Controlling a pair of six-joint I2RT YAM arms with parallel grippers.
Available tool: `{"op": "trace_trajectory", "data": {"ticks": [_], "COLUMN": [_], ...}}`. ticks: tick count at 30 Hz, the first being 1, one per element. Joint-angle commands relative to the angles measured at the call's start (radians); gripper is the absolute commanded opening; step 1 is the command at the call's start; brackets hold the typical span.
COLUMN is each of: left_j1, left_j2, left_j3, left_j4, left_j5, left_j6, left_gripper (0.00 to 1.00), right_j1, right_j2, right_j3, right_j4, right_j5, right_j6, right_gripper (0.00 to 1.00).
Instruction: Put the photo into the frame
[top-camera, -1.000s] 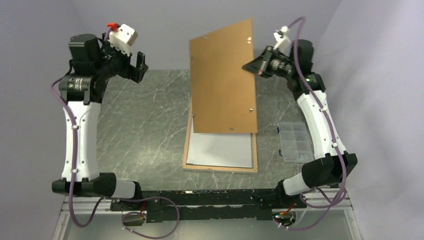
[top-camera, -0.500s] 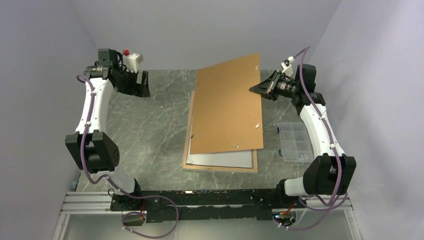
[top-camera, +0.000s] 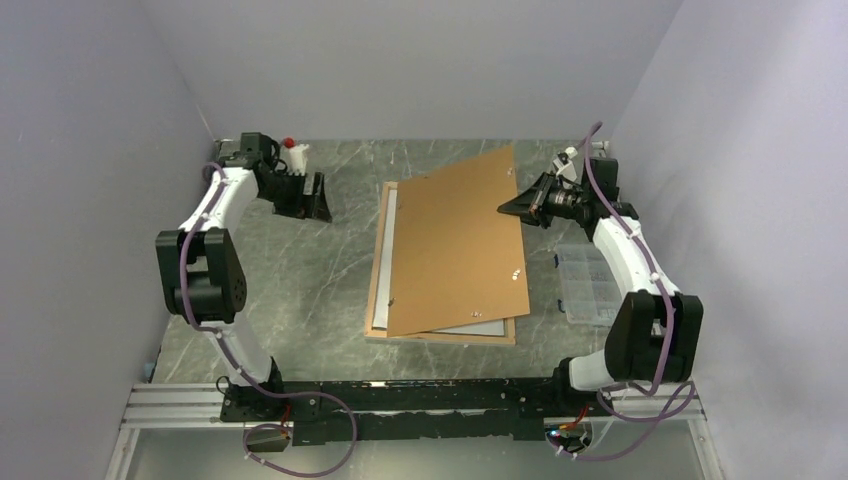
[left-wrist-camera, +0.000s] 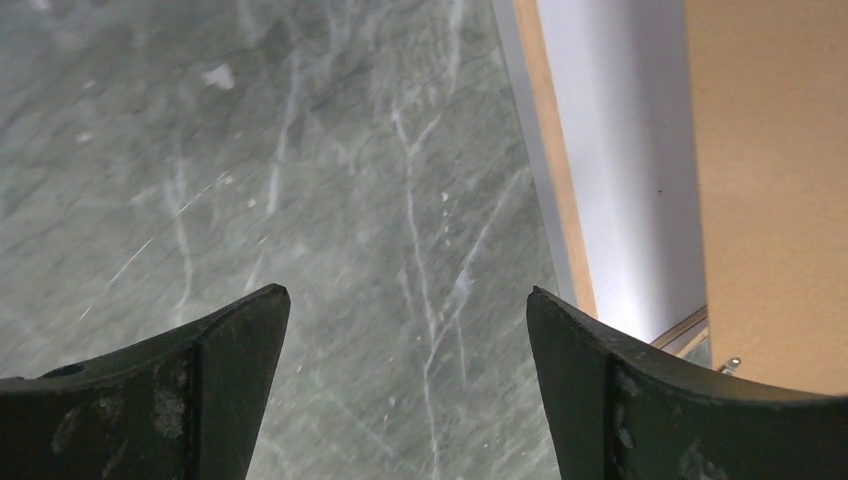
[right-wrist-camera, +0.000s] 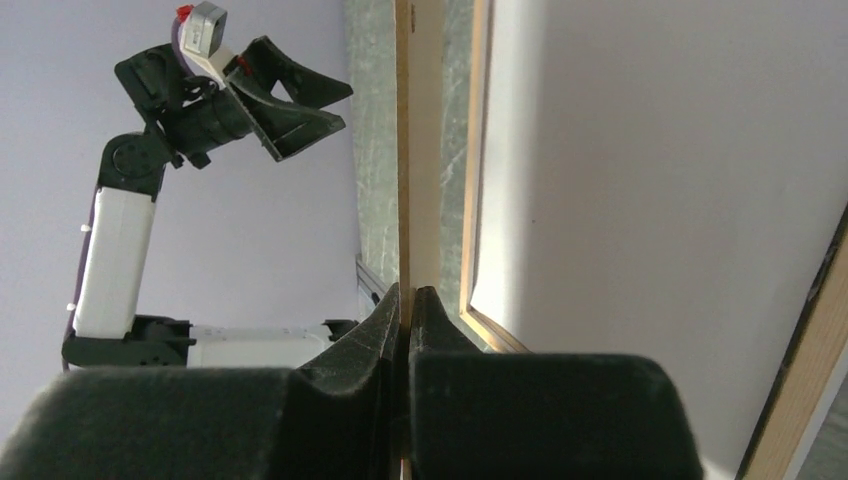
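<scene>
The frame (top-camera: 377, 285) lies flat mid-table, its pale wood back up, with a white surface (top-camera: 392, 215) filling its opening. The photo is hidden. My right gripper (top-camera: 505, 209) is shut on the right edge of the brown backing board (top-camera: 455, 245), which slants low over the frame. In the right wrist view the board (right-wrist-camera: 403, 150) stands edge-on between the pinched fingers (right-wrist-camera: 405, 295), beside the frame's rail (right-wrist-camera: 478, 180). My left gripper (top-camera: 318, 200) hangs open and holds nothing above bare table left of the frame; its wrist view shows the frame's rail (left-wrist-camera: 560, 190) and the board (left-wrist-camera: 770, 180).
A clear plastic compartment box (top-camera: 588, 283) sits on the table right of the frame, under my right forearm. Purple-grey walls close in on the left, back and right. The grey marble table (top-camera: 290, 280) spreads left of the frame.
The right gripper has brought the backing board down from higher up to a low slant over the frame. The left arm has dropped toward the table's back left, still open.
</scene>
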Motion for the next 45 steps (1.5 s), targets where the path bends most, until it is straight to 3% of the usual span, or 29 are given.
{"op": "trace_trajectory", "data": {"ticks": [1,9,16,24,45], "left_j1": [-0.049,-0.138,-0.186,-0.211,-0.257], "left_j2": [0.036,0.129,0.197,0.255,0.282], "left_j3": [-0.014,-0.033,-0.031,-0.034,-0.090], "left_j4": [0.076,0.151,0.195,0.222,0.264], "left_j5": [0.060,0.078,0.104,0.138,0.159], "left_j6": [-0.024,-0.076,-0.110,-0.132,-0.140], "left_gripper": [0.93,0.83,0.61,0.46,0.32], "right_j1": [-0.006,-0.006,-0.006,0.003,0.050], "right_j2": [0.039,0.141,0.217,0.245,0.258], "right_j3": [-0.009,-0.038,-0.047,-0.056,-0.105], "right_j4": [0.162,0.290,0.360,0.439,0.519], "right_j5": [-0.070,-0.061,-0.066,-0.059,-0.057], "right_j6": [0.039,0.057,0.087,0.110,0.154], "right_gripper": [0.00,0.00,0.00,0.00,0.00]}}
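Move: The backing board, its right edge in the right fingers, has its middle about 12 cm left, 5 cm back and 8 cm below that hand. The frame it is going onto, photo inside, is centred some 12 cm left, 1 cm back and 22 cm below; the parts box is 16 cm right, 6 cm back and 22 cm below. From the left hand, the frame's left rim is about 15 cm right, 5 cm back and 12 cm below, the board's left edge 17 cm right, 8 cm back and 6 cm below. The backing board, still pinched by its right edge, is lowered about 8 cm towards the frame while the right hand carries it some 5 cm forward, then eases slightly left. Meanwhile the empty left hand goes 12 cm right and 10 cm down to just outside the frame's left rim, turning a little clockwise as its wide-open fingers close to about a third. ##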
